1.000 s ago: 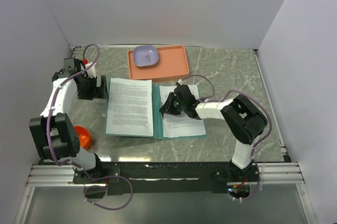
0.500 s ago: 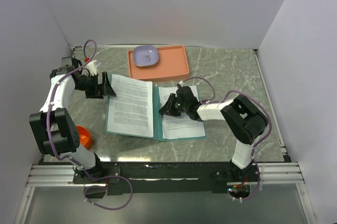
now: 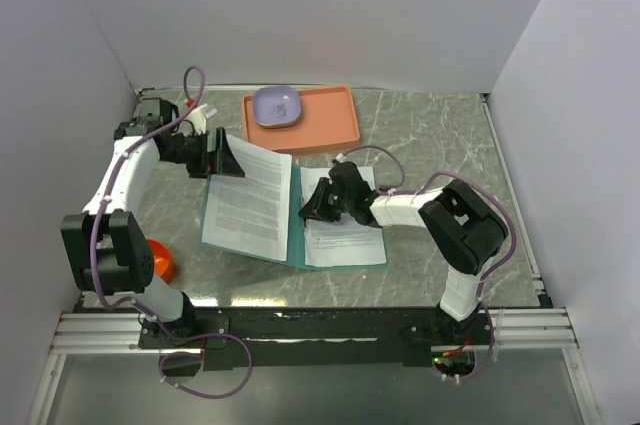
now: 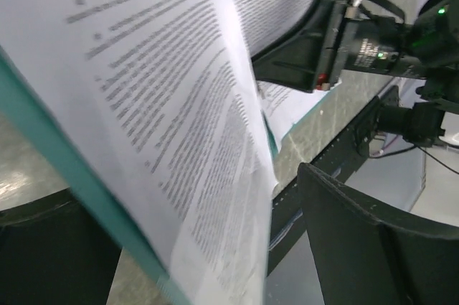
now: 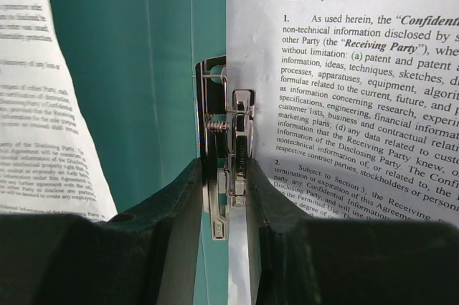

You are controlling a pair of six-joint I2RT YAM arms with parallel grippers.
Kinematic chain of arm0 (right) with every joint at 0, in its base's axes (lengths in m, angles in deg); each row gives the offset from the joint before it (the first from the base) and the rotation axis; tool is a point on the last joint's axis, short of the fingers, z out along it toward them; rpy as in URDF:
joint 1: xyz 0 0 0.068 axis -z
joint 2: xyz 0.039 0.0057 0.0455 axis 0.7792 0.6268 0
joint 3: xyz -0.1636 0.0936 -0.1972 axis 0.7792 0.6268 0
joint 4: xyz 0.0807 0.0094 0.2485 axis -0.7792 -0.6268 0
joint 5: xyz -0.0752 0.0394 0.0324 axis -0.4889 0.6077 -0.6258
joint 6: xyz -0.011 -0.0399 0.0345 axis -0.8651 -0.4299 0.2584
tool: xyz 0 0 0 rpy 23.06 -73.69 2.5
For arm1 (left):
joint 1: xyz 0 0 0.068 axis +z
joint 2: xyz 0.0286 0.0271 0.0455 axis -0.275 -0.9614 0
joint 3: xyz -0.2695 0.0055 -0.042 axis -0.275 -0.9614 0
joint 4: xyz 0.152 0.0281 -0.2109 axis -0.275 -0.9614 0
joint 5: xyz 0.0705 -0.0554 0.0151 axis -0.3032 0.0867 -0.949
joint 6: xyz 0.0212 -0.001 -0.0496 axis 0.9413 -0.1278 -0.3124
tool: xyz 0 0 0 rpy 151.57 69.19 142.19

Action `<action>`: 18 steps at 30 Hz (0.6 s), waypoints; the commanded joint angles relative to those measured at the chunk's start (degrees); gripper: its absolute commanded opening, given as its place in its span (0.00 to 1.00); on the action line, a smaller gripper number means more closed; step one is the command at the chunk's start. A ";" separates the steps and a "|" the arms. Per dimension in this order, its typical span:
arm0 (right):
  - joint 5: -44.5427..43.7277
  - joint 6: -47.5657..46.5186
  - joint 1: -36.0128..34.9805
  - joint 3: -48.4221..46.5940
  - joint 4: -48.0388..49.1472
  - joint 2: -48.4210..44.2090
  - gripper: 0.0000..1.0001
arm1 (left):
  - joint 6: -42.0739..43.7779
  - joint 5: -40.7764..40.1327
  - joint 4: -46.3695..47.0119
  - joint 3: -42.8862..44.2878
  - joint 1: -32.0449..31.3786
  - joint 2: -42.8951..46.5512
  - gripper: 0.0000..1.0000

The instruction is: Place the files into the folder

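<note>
The teal folder lies open on the marble table, with one of the files on each half. The left sheet and the cover under it are tilted up at their far left corner. There my left gripper stands open; the sheet and the folder's teal edge pass between its wide-apart fingers. The right sheet lies flat. My right gripper is at the spine, shut on the metal fastener, with a finger pressed against each side.
An orange-pink tray holding a purple dish stands just beyond the folder. An orange object sits by the left arm's base. White walls close in the left, back and right sides.
My left gripper has swung right from beside the folder to its far left corner, and the left cover with its sheet has tilted up. The right gripper has stayed on the fastener.
</note>
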 commanded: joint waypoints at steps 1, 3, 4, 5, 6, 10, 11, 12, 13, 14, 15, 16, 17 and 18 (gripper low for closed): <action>0.33 3.50 -3.05 -1.24 -9.56 1.26 0.00 | -3.13 3.00 1.18 2.13 -3.63 2.24 0.96; 0.07 3.93 -4.11 -2.56 -10.00 1.70 0.03 | -4.27 3.09 0.83 4.06 -4.68 1.19 0.96; 0.06 4.02 -4.37 -2.91 -10.44 1.88 0.10 | -4.36 3.18 0.56 4.94 -4.77 0.84 0.96; 0.15 4.11 -4.72 -3.61 -10.44 2.23 0.17 | -4.36 3.01 0.39 6.69 -6.43 0.05 0.96; 0.15 4.37 -4.90 -3.97 -10.70 2.32 0.35 | -4.27 2.83 -0.22 7.66 -7.58 -0.31 0.96; -0.28 3.41 -5.43 -6.16 -12.72 2.41 0.72 | -6.55 1.69 -2.85 13.20 -9.34 -2.15 0.96; -0.63 2.89 -5.43 -7.21 -14.38 1.97 0.79 | -6.21 1.60 -4.26 15.82 -9.43 -2.59 0.96; -0.90 1.84 -5.60 -7.66 -15.09 1.62 0.91 | -5.60 1.51 -5.75 17.24 -9.52 -2.94 0.96; -1.25 1.31 -5.52 -8.10 -15.97 1.09 0.96 | -5.33 1.08 -7.94 18.47 -9.52 -3.12 0.96; -1.95 0.86 -5.34 -8.10 -16.50 -0.48 0.96 | -5.33 0.72 -8.40 19.96 -9.52 -3.47 0.96; -2.22 0.16 -5.34 -7.93 -16.51 -1.28 0.97 | -5.33 0.37 -8.66 20.32 -9.52 -3.56 0.96; -2.39 -0.10 -4.99 -7.75 -16.51 -1.98 0.97 | -5.33 0.28 -8.49 20.41 -9.52 -3.48 0.96; -1.96 -0.37 -4.73 -7.14 -16.33 -3.38 0.97 | -5.33 0.54 -7.97 20.07 -9.52 -3.65 0.96; -1.96 -0.72 -4.55 -6.61 -15.81 -4.18 0.96 | -5.59 0.98 -7.88 19.89 -9.69 -3.91 0.96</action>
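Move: Right in front of the left fingers rises the folder's left cover with a file on it, its middle roughly 8 cm to the right, 3 cm back and 9 cm below that hand. The metal clip is about 18 cm right, 3 cm back and 15 cm below it. The right hand already pinches this clip, whose middle sits 1 cm ahead; from that hand the right-hand file is some 8 cm right and 1 cm back, the left cover 12 cm left and level. Swinging the folder's left cover up towards closing, the left hand goes about 6 cm right, then climbs some 8 cm as well, fingers wide open against the cover's outer part. The right hand, still pinching the clip, first drags the folder about 3 cm left and 3 cm back, then spreads its fingers wide, lets go of the clip and lifts about 1 cm. ##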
